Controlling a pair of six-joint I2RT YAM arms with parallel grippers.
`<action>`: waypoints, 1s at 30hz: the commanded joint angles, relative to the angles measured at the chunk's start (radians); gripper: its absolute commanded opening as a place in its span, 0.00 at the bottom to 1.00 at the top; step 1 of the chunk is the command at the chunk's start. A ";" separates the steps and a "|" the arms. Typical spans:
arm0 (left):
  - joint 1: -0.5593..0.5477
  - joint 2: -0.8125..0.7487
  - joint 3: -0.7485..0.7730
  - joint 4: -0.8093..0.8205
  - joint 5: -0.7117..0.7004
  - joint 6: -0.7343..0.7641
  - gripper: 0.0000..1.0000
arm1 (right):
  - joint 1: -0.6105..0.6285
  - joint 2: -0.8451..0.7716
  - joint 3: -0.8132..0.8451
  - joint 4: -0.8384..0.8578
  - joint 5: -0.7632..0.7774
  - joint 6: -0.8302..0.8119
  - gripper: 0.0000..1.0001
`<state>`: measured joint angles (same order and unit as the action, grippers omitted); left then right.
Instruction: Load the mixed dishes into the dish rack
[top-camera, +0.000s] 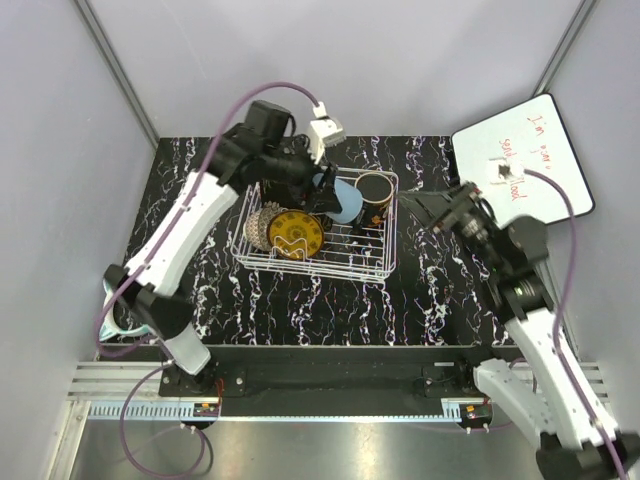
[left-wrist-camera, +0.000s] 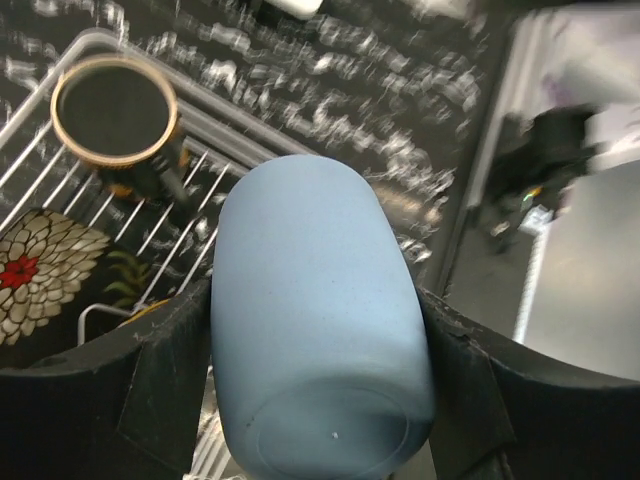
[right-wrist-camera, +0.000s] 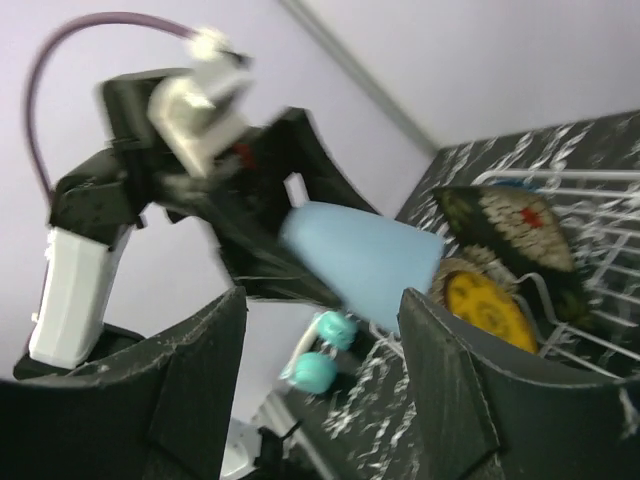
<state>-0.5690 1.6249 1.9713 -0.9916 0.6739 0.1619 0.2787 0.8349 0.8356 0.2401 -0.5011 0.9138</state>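
The dish rack (top-camera: 378, 262) stands mid-table and holds a yellow patterned plate (top-camera: 295, 236), a beige patterned bowl (top-camera: 258, 226) and a dark mug (top-camera: 375, 190). My left gripper (top-camera: 325, 195) is shut on a light blue cup (top-camera: 345, 203), tilted over the rack's far side. In the left wrist view the light blue cup (left-wrist-camera: 320, 300) fills the gap between both fingers (left-wrist-camera: 165, 375), above the mug (left-wrist-camera: 115, 108) and the dark floral plate (left-wrist-camera: 40, 270). My right gripper (top-camera: 415, 205) hangs open and empty just right of the rack. Its wrist view looks across at the cup (right-wrist-camera: 365, 258).
A white board (top-camera: 525, 160) with red writing lies at the back right corner. A teal headphone set lies on the table beyond the rack in the right wrist view. Grey walls close in the table on three sides.
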 joint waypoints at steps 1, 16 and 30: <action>-0.032 0.125 0.086 -0.116 -0.151 0.205 0.00 | -0.004 -0.178 -0.016 -0.338 0.254 -0.208 0.70; -0.178 0.372 0.140 -0.075 -0.326 0.257 0.00 | -0.004 -0.359 -0.095 -0.498 0.342 -0.225 0.70; -0.201 0.484 0.058 -0.002 -0.442 0.334 0.00 | -0.004 -0.401 -0.089 -0.571 0.375 -0.217 0.70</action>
<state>-0.7601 2.0930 2.0315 -1.0447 0.2848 0.4587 0.2787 0.4561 0.7361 -0.3050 -0.1543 0.7033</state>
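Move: The light-blue cup is in the left gripper, bound for the free wire space at the rack's front right, about 5 cm ahead, 6 cm to the right and 25 cm below that hand. The black mug stands some 17 cm ahead, 9 cm right; the yellow plate about 9 cm ahead and 9 cm left, both also roughly 25 cm down. From the right hand that free space is around 7 cm ahead, 11 cm left, nearly 30 cm below. The blue cup, still gripped by the left hand, is lowered about 20 cm towards the open wires between the mug and the rack's front rim, quickly at first, easing midway, drifting some 5 cm forward and right as the wrist tilts the fingers steeply downward. The empty right hand, fingers kept open, draws right and down, and a little back, clear of the rack. ##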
